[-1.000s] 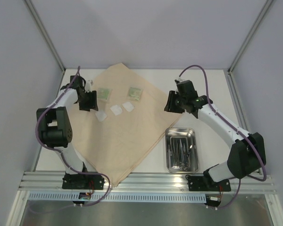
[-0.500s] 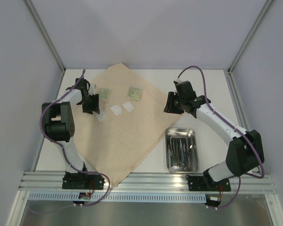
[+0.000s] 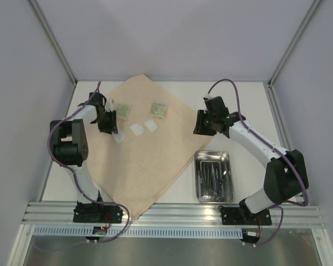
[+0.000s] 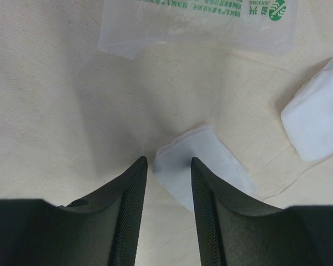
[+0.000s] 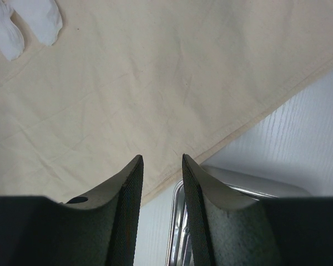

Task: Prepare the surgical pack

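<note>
The tan cloth [image 3: 144, 166] of the surgical pack lies spread flat. On it are two green packets [image 3: 122, 109] [image 3: 159, 110] and three white pads [image 3: 119, 136] [image 3: 137, 129] [image 3: 151, 125]. My left gripper [image 3: 111, 128] hangs low over the leftmost pad [image 4: 202, 166], open, with the pad's corner between its fingertips [image 4: 141, 163] and the rest under the right finger. My right gripper [image 3: 198, 126] [image 5: 161, 158] is open and empty above the cloth's right edge [image 5: 222, 141]. The steel tray [image 3: 213, 154] holds metal instruments [image 3: 213, 177].
The tray [image 5: 233, 185] stands on the white table to the right of the cloth, near the right arm's base. Grey walls with metal posts close in the table on three sides. A packet [image 4: 200, 22] lies just beyond the left gripper.
The left gripper has moved slightly toward the leftmost pad and its jaws have narrowed around the pad's corner. The right gripper has not moved sideways.
</note>
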Controlling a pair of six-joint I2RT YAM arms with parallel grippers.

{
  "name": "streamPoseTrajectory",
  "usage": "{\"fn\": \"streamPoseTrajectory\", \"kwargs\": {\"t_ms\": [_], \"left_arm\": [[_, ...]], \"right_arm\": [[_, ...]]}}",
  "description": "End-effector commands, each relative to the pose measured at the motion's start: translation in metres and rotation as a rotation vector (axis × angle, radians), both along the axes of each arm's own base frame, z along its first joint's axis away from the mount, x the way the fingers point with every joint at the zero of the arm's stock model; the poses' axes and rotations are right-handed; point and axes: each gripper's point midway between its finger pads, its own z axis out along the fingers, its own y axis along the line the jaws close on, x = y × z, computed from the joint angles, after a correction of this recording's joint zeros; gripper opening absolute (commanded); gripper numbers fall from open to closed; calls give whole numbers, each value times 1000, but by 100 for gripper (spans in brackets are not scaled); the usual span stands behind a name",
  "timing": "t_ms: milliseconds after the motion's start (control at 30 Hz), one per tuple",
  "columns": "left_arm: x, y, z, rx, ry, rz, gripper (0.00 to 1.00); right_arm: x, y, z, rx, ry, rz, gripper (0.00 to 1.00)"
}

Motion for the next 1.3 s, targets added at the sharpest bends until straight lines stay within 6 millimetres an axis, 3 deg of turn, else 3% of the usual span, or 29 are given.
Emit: {"fn": "streamPoseTrajectory", "kwargs": {"t_ms": [0, 233, 300, 367, 667, 900, 1100, 1133, 1267], "left_arm": [[-7, -10, -11, -40, 36, -17, 46], [-11, -15, -5, -62, 22, -40, 29], [-8, -16, 3, -68, -2, -42, 7], [-6, -15, 9, -62, -21, -48, 0], [-16, -22, 47, -88, -82, -102, 0], [-20, -46, 75, -220, -117, -130, 0], [-5, -66, 80, -282, -107, -150, 0], [-4, -79, 81, -289, -108, -174, 0], [15, -86, 73, -277, -137, -157, 0]], "right_arm": [[12, 3, 13, -7, -48, 2, 37], [13, 0, 13, -25, -50, -6, 37], [13, 0, 14, -26, -48, -6, 37], [13, -1, 14, -28, -49, -7, 37], [12, 1, 17, -16, -49, 1, 37], [13, 2, 22, -9, -59, 1, 37], [11, 4, 18, 4, -45, -4, 37], [10, 4, 17, 6, -45, -3, 37], [11, 5, 15, 13, -39, -7, 37]]}}
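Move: The leftmost white gauze pad has its corner between the left fingertips, its middle about 3 cm to the right, 1 cm back and 1 cm below. The middle gauze pad lies some 10 cm right and 1 cm ahead; the near green packet is roughly 9 cm ahead and 4 cm right. From the right hand, the leftmost pad is about 36 cm left, 3 cm ahead and 11 cm below. The left fingers pinch the leftmost pad's corner, lift about 7 cm, and carry right 7 cm towards the middle pad. ##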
